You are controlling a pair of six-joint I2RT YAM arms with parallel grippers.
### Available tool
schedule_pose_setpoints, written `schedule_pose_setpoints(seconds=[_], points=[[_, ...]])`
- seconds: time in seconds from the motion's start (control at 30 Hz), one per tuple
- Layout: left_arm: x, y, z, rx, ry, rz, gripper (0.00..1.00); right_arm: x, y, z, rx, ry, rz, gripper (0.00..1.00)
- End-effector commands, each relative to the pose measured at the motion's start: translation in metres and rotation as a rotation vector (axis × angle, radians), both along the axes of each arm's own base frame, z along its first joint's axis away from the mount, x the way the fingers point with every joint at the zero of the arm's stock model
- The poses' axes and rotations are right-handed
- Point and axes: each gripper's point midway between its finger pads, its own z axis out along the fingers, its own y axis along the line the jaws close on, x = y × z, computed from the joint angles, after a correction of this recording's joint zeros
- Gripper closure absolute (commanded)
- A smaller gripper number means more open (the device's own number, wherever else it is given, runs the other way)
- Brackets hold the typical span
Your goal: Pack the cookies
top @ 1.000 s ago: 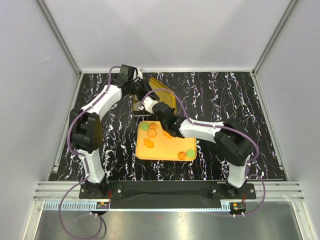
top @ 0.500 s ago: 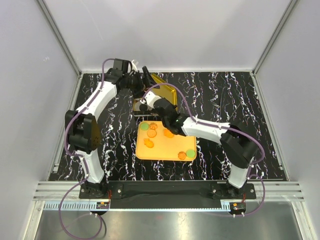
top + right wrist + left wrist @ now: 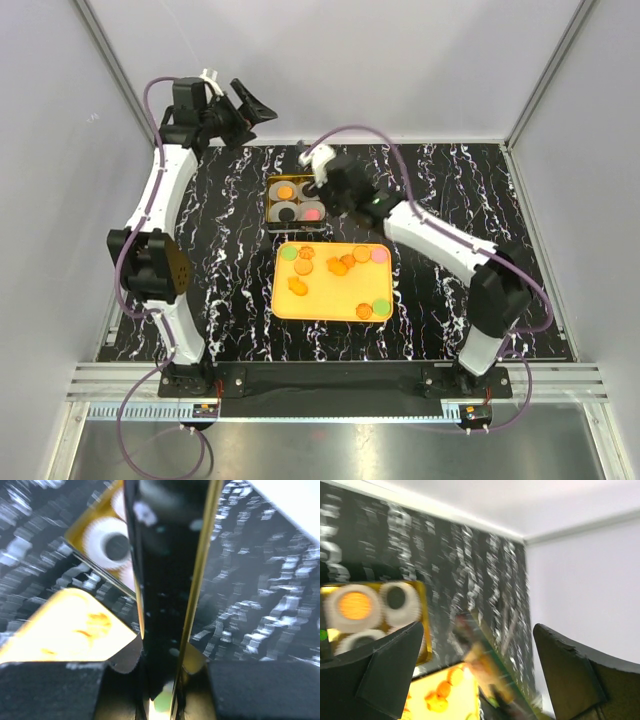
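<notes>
Several cookies [image 3: 338, 266], orange, green and pink, lie on the yellow tray [image 3: 330, 295]. The gold tin [image 3: 272, 200] behind the tray holds white liners with orange, black and pink cookies in them. My right gripper [image 3: 318, 185] hangs at the tin's right back corner, shut on the tin's dark, gold-rimmed lid [image 3: 165, 580]. In the right wrist view that lid stands edge-on between the fingers of the right gripper [image 3: 161, 657]. My left gripper [image 3: 240, 105] is high up by the back wall, open and empty. The left wrist view shows the left gripper [image 3: 479, 630] wide apart above the blurred tin [image 3: 422, 625].
Black marbled tabletop [image 3: 480, 200] surrounds the tray and tin. White walls close in the back and both sides. The right arm [image 3: 440, 235] reaches diagonally across the table's right half.
My left gripper opened, let go of the lid and rose back to the left. The right arm swung from over the tray toward the tin's back, carrying the lid.
</notes>
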Motion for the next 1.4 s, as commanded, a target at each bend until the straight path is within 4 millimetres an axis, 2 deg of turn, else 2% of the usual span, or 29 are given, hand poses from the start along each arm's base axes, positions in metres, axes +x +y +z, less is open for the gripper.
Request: schedule_pose_setpoints(seconds=[0.0, 0.03, 0.07, 0.1, 0.13, 0.17, 0.2, 0.23, 0.27, 0.3, 0.37, 0.4, 0.47, 0.5, 0.57, 0.6, 0.67, 0.7, 0.83, 1.2, 1.37], points=[[-0.007, 0.029, 0.025, 0.103, -0.088, 0.151, 0.02, 0.001, 0.013, 0.053, 0.394, 0.217, 0.098, 1.00], [-0.012, 0.035, 0.006, 0.130, -0.050, 0.176, 0.02, 0.005, 0.019, 0.063, 0.499, 0.280, 0.101, 1.00], [-0.018, 0.045, 0.011, 0.157, -0.070, 0.229, 0.02, 0.007, 0.017, 0.073, 0.590, 0.349, 0.158, 1.00], [-0.021, 0.050, 0.006, 0.181, -0.069, 0.245, 0.02, 0.016, 0.021, 0.076, 0.657, 0.368, 0.181, 1.00], [-0.031, 0.054, -0.008, 0.205, -0.043, 0.258, 0.02, 0.019, 0.026, 0.088, 0.755, 0.433, 0.178, 1.00], [-0.032, 0.059, -0.016, 0.224, -0.037, 0.276, 0.02, 0.022, 0.025, 0.097, 0.820, 0.475, 0.245, 0.99], [-0.036, 0.061, -0.025, 0.242, -0.028, 0.272, 0.02, 0.031, 0.031, 0.080, 0.849, 0.551, 0.246, 1.00], [-0.041, 0.061, -0.042, 0.255, 0.003, 0.265, 0.02, 0.033, 0.036, 0.087, 0.914, 0.621, 0.250, 1.00], [-0.044, 0.061, -0.050, 0.263, 0.016, 0.255, 0.02, 0.034, 0.040, 0.091, 0.954, 0.644, 0.314, 1.00], [-0.049, 0.061, -0.066, 0.273, 0.047, 0.247, 0.02, 0.040, 0.045, 0.078, 0.996, 0.726, 0.298, 1.00], [-0.051, 0.058, -0.075, 0.276, 0.047, 0.238, 0.01, 0.043, 0.052, 0.076, 1.030, 0.764, 0.337, 1.00], [-0.053, 0.058, -0.086, 0.282, 0.061, 0.225, 0.01, 0.051, 0.055, 0.057, 1.033, 0.808, 0.315, 1.00], [-0.053, 0.053, -0.097, 0.281, 0.081, 0.206, 0.01, 0.056, 0.058, 0.057, 1.070, 0.846, 0.352, 1.00], [-0.054, 0.053, -0.102, 0.284, 0.089, 0.199, 0.01, 0.061, 0.061, 0.044, 1.104, 0.919, 0.324, 1.00], [-0.053, 0.051, -0.113, 0.291, 0.108, 0.189, 0.01, 0.064, 0.063, 0.042, 1.132, 0.939, 0.368, 1.00], [-0.053, 0.052, -0.118, 0.297, 0.115, 0.187, 0.01, 0.068, 0.064, 0.027, 1.154, 1.004, 0.340, 1.00], [-0.052, 0.052, -0.125, 0.301, 0.126, 0.181, 0.01, 0.068, 0.066, 0.026, 1.172, 1.016, 0.382, 1.00], [-0.052, 0.052, -0.128, 0.308, 0.133, 0.176, 0.01, 0.071, 0.066, 0.016, 1.181, 1.050, 0.363, 1.00], [-0.048, 0.051, -0.151, 0.326, 0.183, 0.161, 0.01, 0.073, 0.067, 0.003, 1.198, 1.091, 0.360, 1.00], [-0.035, 0.039, -0.180, 0.319, 0.195, 0.088, 0.01, 0.078, 0.064, -0.038, 1.211, 1.162, 0.328, 0.99], [-0.029, 0.024, -0.183, 0.262, 0.136, 0.023, 0.01, 0.077, 0.062, -0.051, 1.203, 1.186, 0.322, 0.97]])
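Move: The right gripper already holds the lid on edge; the cookie box lies about 10 cm to its left, 4 cm ahead and some 16 cm below. The cookie tray is about 14 cm back from the right gripper, roughly 2 cm to its left and 19 cm below. From the empty, open left gripper, the same box lies about 9 cm back, 5 cm to the right and 28 cm below. Keep the lid gripped in the right hand: swing it forward and up about 7 cm each, then left and down over the box, rolling the wrist some 100 degrees until the fingers point left and the lid's open side faces down. Meanwhile bring the open left gripper back and slightly left, then down 20 cm in all, to beside the lid's left edge. ##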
